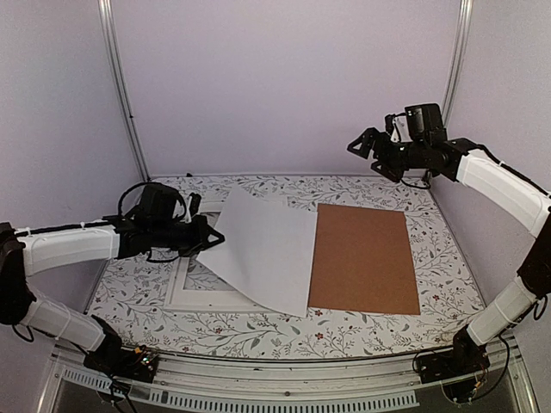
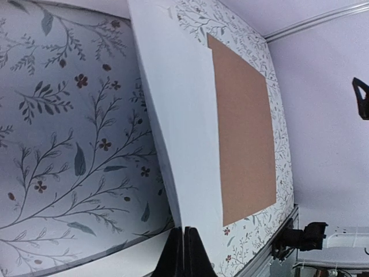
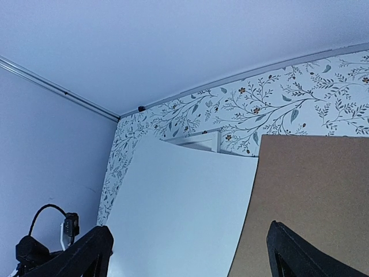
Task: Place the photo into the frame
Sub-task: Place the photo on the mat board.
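The photo (image 1: 263, 249) shows only its blank white back; it lies slanted, its left edge lifted, its right edge over the brown backing board (image 1: 362, 258). My left gripper (image 1: 211, 237) is shut on the photo's left edge; the left wrist view shows the fingers (image 2: 184, 248) pinching the sheet (image 2: 184, 115). The frame (image 1: 185, 297), white-bordered with a clear pane, lies flat under the photo's left part; its border (image 2: 115, 257) and pane (image 2: 69, 144) show in the left wrist view. My right gripper (image 1: 366, 153) is open and empty, raised high above the far right. In the right wrist view, the photo (image 3: 179, 213) and a frame corner (image 3: 199, 140) show.
The brown backing board (image 2: 245, 127) lies flat at the centre right of the floral tabletop (image 1: 379, 194) and also shows in the right wrist view (image 3: 311, 196). White walls stand close on the left, the back and the right. The table's metal front rail (image 1: 284, 379) runs along the near edge.
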Controlling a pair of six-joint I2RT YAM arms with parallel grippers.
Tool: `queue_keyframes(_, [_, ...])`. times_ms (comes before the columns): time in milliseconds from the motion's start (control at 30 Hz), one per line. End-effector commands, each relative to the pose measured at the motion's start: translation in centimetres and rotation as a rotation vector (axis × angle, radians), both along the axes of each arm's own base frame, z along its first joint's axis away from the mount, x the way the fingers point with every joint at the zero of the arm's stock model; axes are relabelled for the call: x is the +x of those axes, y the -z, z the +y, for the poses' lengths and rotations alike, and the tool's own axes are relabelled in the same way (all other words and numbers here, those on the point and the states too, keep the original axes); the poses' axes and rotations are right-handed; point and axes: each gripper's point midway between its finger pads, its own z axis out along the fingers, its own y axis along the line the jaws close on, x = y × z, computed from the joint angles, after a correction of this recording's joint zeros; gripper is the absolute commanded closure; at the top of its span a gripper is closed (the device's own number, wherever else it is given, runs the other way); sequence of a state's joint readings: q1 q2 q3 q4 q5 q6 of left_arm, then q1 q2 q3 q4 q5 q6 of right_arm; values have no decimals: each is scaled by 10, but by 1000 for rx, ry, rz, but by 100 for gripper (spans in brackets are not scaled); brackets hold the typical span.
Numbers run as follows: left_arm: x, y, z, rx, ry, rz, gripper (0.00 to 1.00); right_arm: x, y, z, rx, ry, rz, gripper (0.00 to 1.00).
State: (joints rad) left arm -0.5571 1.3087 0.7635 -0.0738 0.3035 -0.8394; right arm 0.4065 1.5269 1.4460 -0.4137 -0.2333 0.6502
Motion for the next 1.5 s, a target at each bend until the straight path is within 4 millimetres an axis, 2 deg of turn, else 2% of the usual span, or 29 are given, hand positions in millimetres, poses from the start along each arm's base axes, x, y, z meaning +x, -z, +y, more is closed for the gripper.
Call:
queue_keyframes(0, [0, 6, 18, 8, -75, -13, 100, -3, -3, 1, 17, -9, -13, 3])
queue_keyframes(167, [-3, 27, 42, 68, -132, 14, 100, -3, 0, 2, 21, -15, -9, 3])
queue_keyframes(267, [-2, 33, 52, 103, -153, 17, 100, -2, 1, 4, 24, -21, -8, 3])
queue_keyframes(467, [1, 33, 70, 145, -218, -7, 100, -1, 5, 5, 22, -24, 1, 3])
queue_keyframes(933, [-3, 34, 91, 201, -289, -17, 100, 1, 12, 7, 23, -31, 15, 3])
queue_keyframes(1233, [-2, 42, 84, 179, -274, -1, 100, 2, 13, 9, 25, -35, 16, 3])
queue_keyframes(1467, [1, 38, 76, 140, -252, -4, 100, 2, 15, 8, 20, -33, 18, 3])
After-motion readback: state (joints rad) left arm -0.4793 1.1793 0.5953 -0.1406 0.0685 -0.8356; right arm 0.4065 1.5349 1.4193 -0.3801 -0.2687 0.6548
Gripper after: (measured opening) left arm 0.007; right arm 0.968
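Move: The left gripper already pinches the white-backed photo by its left edge. The mat board in the frame has its middle about 6 cm ahead, 3 cm to the right and 13 cm below. The photo's middle is roughly 13 cm to the right, 4 cm ahead, 9 cm down. The brown backing board lies some 42 cm to the right, 6 cm ahead. From the idle right hand, the mat board is about 44 cm left, 5 cm back and 29 cm down. Keep the left gripper's pinch on the photo's left edge and draw the photo about 8 cm to the left, off the backing board's side and over the mat board. Sink some 3 cm as you start and a little more at the end, turning the wrist about 15 degrees counter-clockwise and letting its left side rise slightly. ##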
